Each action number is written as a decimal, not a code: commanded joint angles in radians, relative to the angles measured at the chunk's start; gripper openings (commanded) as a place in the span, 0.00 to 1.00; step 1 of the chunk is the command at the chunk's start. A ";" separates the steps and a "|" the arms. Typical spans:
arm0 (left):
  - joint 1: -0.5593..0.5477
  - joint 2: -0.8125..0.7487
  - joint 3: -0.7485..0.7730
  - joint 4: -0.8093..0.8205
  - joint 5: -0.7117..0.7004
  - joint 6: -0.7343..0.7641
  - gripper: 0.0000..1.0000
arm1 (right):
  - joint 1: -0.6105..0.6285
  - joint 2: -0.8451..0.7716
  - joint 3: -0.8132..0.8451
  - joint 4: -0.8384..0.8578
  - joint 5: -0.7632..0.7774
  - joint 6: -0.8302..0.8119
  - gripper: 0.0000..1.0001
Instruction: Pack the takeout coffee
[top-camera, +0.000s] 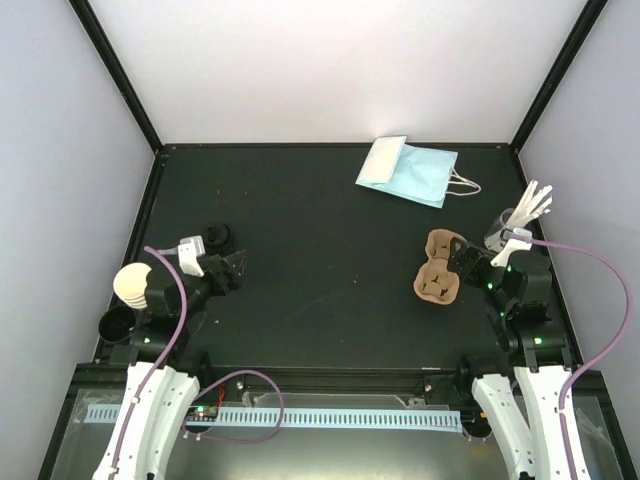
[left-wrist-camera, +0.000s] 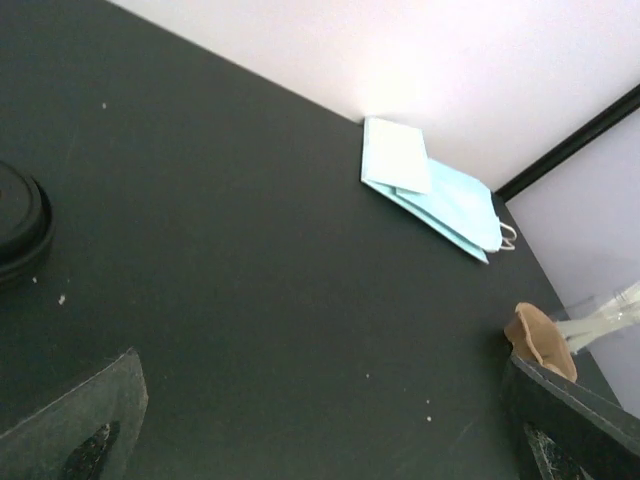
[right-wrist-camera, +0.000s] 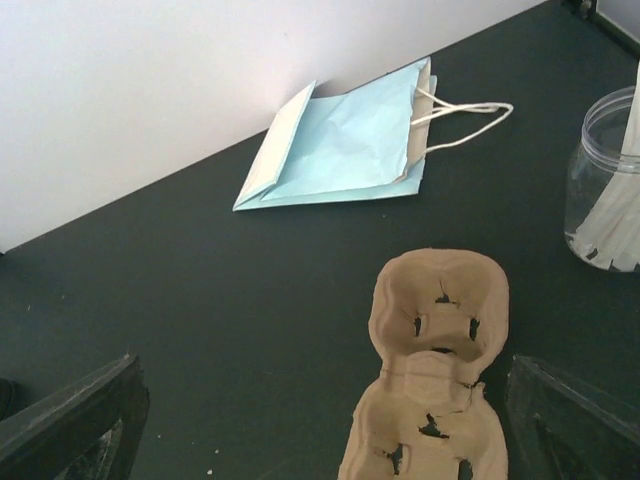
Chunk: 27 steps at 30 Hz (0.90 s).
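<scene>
The brown pulp cup carrier (top-camera: 438, 268) lies flat at the right of the table, its holes empty. My right gripper (top-camera: 463, 262) hovers open at its right side; in the right wrist view the carrier (right-wrist-camera: 440, 370) lies between the fingers, close to the right finger (right-wrist-camera: 575, 415). A cream paper cup (top-camera: 130, 283) and a black round lid (top-camera: 118, 322) sit at the far left beside my left arm. Another black lid (top-camera: 218, 238) lies just beyond my left gripper (top-camera: 235, 268), which is open over bare table. In the left wrist view that lid (left-wrist-camera: 20, 225) shows at the left edge.
A light-blue paper bag (top-camera: 408, 170) with white handles lies flat at the back right, also seen as the bag (right-wrist-camera: 340, 145). A clear glass of white sticks (top-camera: 515, 222) stands right of the carrier, near the table's right edge. Walls enclose the table on three sides.
</scene>
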 joint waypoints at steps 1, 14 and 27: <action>-0.004 0.046 0.017 -0.023 0.066 -0.022 0.99 | 0.004 0.016 0.020 -0.021 -0.020 0.008 1.00; -0.003 0.227 -0.006 0.134 0.230 -0.004 0.99 | 0.004 0.375 0.124 0.063 -0.056 0.031 1.00; -0.004 0.413 0.062 0.171 0.321 0.051 0.99 | -0.016 0.986 0.431 0.242 -0.121 0.047 1.00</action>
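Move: The light-blue paper bag lies about 30 cm ahead of the right hand, 6 cm left and 22 cm below; the cup carrier is some 4 cm ahead and 2 cm right, the stick jar 11 cm ahead and 17 cm right, both on the table. From the left hand the bag is some 30 cm ahead, 43 cm right, 18 cm below; black lids lie 11 cm ahead, 9 cm left. Right hand sweeps forward about 15 cm towards the bag, sinking, tipping down; open left sinks 5 cm, swinging right. ##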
